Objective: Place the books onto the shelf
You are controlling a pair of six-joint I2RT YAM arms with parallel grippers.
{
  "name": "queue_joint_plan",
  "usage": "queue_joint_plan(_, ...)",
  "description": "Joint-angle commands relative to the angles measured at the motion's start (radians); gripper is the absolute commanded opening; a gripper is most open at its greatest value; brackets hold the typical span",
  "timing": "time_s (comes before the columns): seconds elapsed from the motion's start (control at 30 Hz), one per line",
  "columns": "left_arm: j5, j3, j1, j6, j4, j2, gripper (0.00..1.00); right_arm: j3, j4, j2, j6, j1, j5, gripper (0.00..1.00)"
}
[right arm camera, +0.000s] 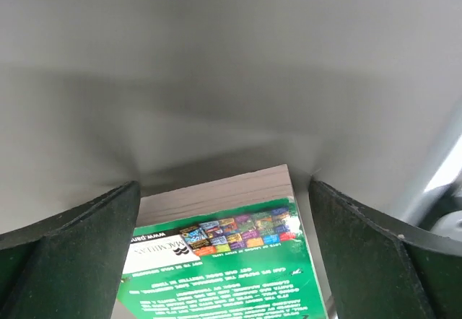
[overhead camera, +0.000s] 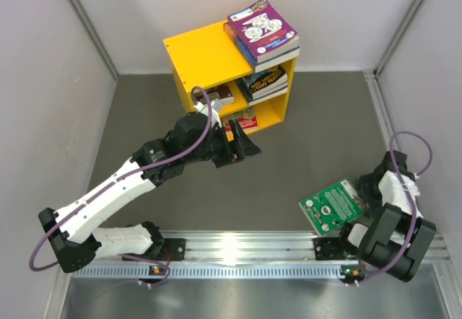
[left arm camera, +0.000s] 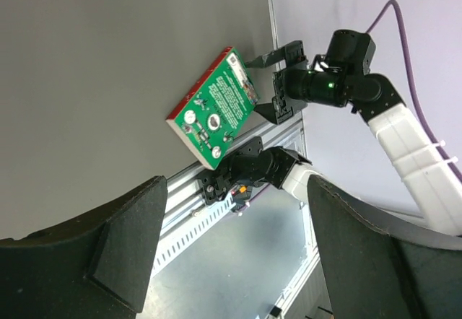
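The yellow shelf [overhead camera: 206, 55] stands at the back centre. A purple book [overhead camera: 261, 27] lies on a blue one [overhead camera: 243, 47] on its top. A dark book [overhead camera: 263, 82] and others [overhead camera: 220, 95] fill the upper compartments, and a red-and-white book [overhead camera: 244, 123] lies in the lower one. My left gripper [overhead camera: 249, 146] [left arm camera: 237, 189] hovers in front of the lower compartment, open and empty. My right gripper [overhead camera: 362, 201] [right arm camera: 224, 189] is at the near right, its fingers open across the width of a green book [overhead camera: 330, 205] [left arm camera: 216, 110] [right arm camera: 231, 276] that is tilted up off the table.
An aluminium rail [overhead camera: 238, 247] runs along the near edge, where both arm bases are bolted. Grey walls enclose the table on the left, back and right, with a metal strip [overhead camera: 379, 110] along the right wall. The right arm [left arm camera: 404, 138] shows in the left wrist view.
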Motion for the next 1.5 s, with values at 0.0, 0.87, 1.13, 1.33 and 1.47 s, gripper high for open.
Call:
queue_joint_plan(0.0, -0.018, -0.009, 0.000, -0.017, -0.005, -0.012, 0.83, -0.078, 0.075, -0.014, 0.206, 0.173, -0.102, 0.98)
queue_joint_plan(0.87, 0.067, -0.363, -0.022, 0.057, 0.175, 0.217, 0.85, 0.223, 0.007, 0.011, -0.128, 0.655, -0.274, 1.00)
queue_joint_plan(1.13, 0.145, -0.417, -0.044, 0.005, 0.435, 0.388, 0.85, -0.108, 0.277, -0.040, -0.157, 0.655, -0.541, 1.00)
queue_joint_plan(1.33, 0.166, -0.428, -0.046, -0.064, 0.591, 0.519, 0.85, -0.175, 0.415, -0.006, -0.109, 0.686, -0.651, 0.99)
queue_joint_plan(1.47, 0.215, -0.411, -0.059, -0.116, 0.685, 0.617, 0.85, -0.257, 0.532, -0.014, -0.025, 0.735, -0.731, 0.97)
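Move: Just left of the right hand and slightly nearer the base lies the green book, its middle about 11 cm left, 4 cm back and 1 cm lower, its label end reaching between the open fingers. The right arm's foot is some 15 cm back and 9 cm left of that hand. From the left hand the book lies about 23 cm right, 7 cm back and 30 cm below; the yellow shelf's open front is roughly 14 cm ahead of it. Sweeping left and forward low over the table, the right hand goes some 27 cm, lifts and draws back, then sinks and pushes left with one open finger on the book's right long edge, having turned about 55 degrees counter-clockwise. The open left hand drops about 26 cm, then slides right to the book's left side, fingers tipping down. ##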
